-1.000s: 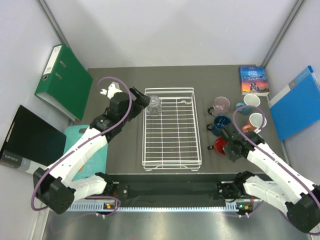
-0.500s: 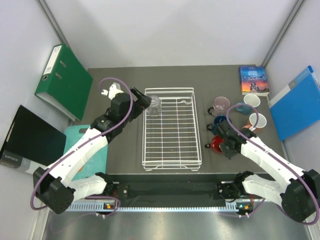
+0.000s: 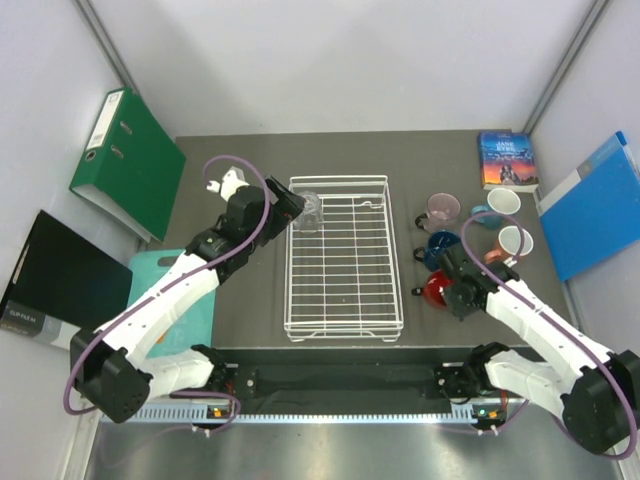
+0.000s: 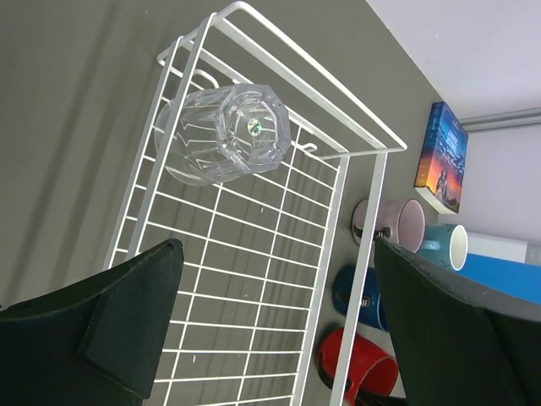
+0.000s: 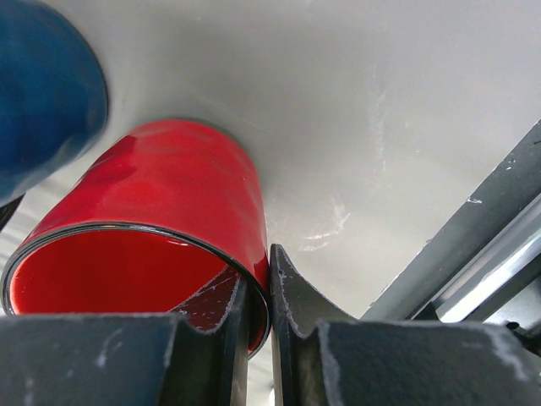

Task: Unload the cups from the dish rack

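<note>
The white wire dish rack [image 3: 289, 260] lies mid-table. A clear glass tumbler [image 3: 309, 212] sits in its far-left corner. My left gripper [image 3: 284, 211] hangs open just left of the tumbler; in the left wrist view the tumbler [image 4: 224, 133] stands ahead of the spread fingers [image 4: 127, 321] above the rack [image 4: 358, 254]. Right of the rack stand the mauve-pink [image 3: 441, 208], dark blue [image 3: 440, 248], light blue [image 3: 500, 205] and salmon-orange [image 3: 513, 242] cups. My right gripper [image 3: 453, 287] is shut on the rim of the red cup [image 5: 169, 203], one finger inside and one outside.
A green binder [image 3: 130, 160], a black folder [image 3: 60, 280] and a teal board [image 3: 150, 275] lie to the left. A book [image 3: 508, 160] and a blue folder [image 3: 595, 205] lie at the far right. The dark blue cup [image 5: 42, 93] stands close beside the red one.
My left gripper has barely moved. My right gripper has barely moved and stays on the red cup.
</note>
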Available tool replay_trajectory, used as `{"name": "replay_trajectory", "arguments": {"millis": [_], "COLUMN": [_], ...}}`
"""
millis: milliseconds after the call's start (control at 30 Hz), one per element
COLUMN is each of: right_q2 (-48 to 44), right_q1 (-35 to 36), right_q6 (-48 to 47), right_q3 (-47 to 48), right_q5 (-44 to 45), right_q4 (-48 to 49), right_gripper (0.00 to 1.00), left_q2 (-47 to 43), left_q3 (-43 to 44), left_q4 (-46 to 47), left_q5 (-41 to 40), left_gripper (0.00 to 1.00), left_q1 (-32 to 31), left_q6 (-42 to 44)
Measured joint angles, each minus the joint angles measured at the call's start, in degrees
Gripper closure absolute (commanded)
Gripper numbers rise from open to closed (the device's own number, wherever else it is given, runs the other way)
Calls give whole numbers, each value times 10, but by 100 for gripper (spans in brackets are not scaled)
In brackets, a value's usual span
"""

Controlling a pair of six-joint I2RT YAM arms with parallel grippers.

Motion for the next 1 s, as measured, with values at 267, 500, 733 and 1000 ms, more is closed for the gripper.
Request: {"name": "replay_trajectory", "arguments": {"millis": [267, 500, 733, 1000], "right_q2": [0, 0, -10, -30], "right_q1": [-19, -20, -20, -20], "right_q6": [-21, -43, -68, -126], "right_q3": [0, 29, 76, 211], "right_q5": [-1, 1, 1, -5], "right_q4": [3, 2, -19, -35], "right_gripper": [73, 59, 55, 52], "left_q2": [11, 18, 23, 37], "left_q3": [0, 0, 0, 1], "left_q4": [-8, -13, -14, -17], "left_q5": [0, 0, 0, 0], "left_gripper": [1, 1, 1, 1], "left_q1": [-5, -8, -12, -14], "left_q6": [-4, -4, -4, -2]}}
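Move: My right hand is still pinching the back-right wall of the red cup, whose middle is about 2 cm ahead, 3 cm left and 4 cm down. The blue cup is about 7 cm beyond the red cup, and the orange cup about 10 cm ahead and 11 cm right of this hand. For my left hand, the clear glass is roughly 8 cm ahead, 3 cm right and 12 cm down; the rack's middle lies about 1 cm back, 9 cm right and 18 cm down. My right hand stays low beside the red cup at first, then spreads its fingers from nearly shut to about half open, freeing the rim, and climbs at growing speed, about 13 cm up and 5 cm forward, its fingers swinging forward some 15 degrees. Meanwhile my left hand, fingers still wide open, sinks about 3 cm towards the clear glass. ##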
